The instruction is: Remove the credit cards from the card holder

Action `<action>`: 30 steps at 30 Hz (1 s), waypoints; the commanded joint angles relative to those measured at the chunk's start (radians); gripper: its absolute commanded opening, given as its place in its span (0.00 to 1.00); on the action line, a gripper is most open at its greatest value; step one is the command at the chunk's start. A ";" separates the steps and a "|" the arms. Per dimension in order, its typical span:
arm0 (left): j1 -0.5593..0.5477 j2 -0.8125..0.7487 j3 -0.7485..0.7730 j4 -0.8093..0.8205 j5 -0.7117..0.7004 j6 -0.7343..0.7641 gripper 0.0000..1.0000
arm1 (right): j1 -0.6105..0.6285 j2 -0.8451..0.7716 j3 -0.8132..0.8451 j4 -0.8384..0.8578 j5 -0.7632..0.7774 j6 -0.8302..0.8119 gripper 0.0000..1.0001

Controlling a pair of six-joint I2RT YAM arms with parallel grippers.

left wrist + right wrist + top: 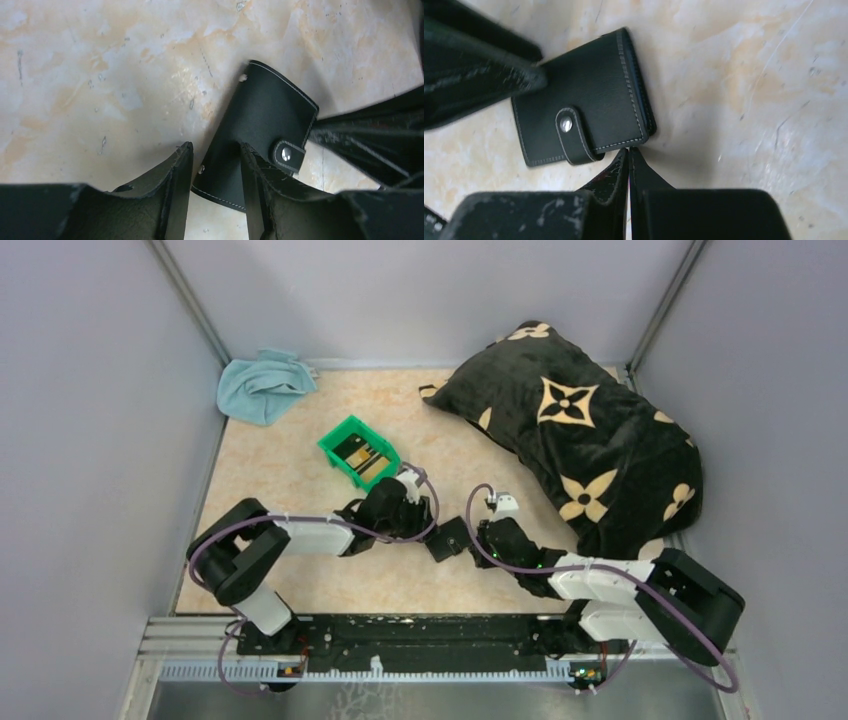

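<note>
The card holder is a black folding wallet with white stitching. It lies flat on the marbled table, folded shut, its snap strap fastened. My left gripper is open, its two fingers astride the near end of the card holder, with a gap showing at the left finger. My right gripper is shut with nothing in it, its tips against the stitched edge of the card holder. Dark credit cards with gold markings lie in the green bin.
A large black cushion with tan flower prints fills the back right of the table. A light blue cloth lies bunched in the back left corner. Grey walls close in both sides and the back.
</note>
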 commanded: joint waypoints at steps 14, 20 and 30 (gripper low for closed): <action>0.000 -0.182 -0.163 -0.087 -0.052 -0.084 0.48 | -0.136 0.193 0.285 0.025 -0.051 -0.235 0.01; 0.000 -0.173 -0.105 -0.085 -0.054 -0.060 0.06 | -0.030 0.118 0.319 -0.108 0.098 -0.311 0.22; 0.000 -0.141 -0.031 -0.080 0.011 -0.071 0.00 | 0.038 0.182 0.363 -0.114 0.122 -0.317 0.28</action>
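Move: The card holder lies right beside both hands, its middle some 5 cm to the right hand's left and 2 cm ahead, about 1 cm below; its snap clasp is level with that hand, about 4 cm left. From the left hand the holder's middle is about 4 cm right, level, 1 cm lower. The green box sits about 16 cm ahead and 14 cm left of the left hand; the patterned blanket is roughly 20 cm ahead and 18 cm right of the right hand. Closed right fingertips push the holder's right side forward, travelling about 7 cm, while the half-open left fingers at its left side draw back and left about 5 cm. The right hand then rises some 5 cm, comes back a little with its wrist tilting, and opens slightly over the clasp side; the left shuts its fingers, eases back right about 2 cm and lifts slightly. ##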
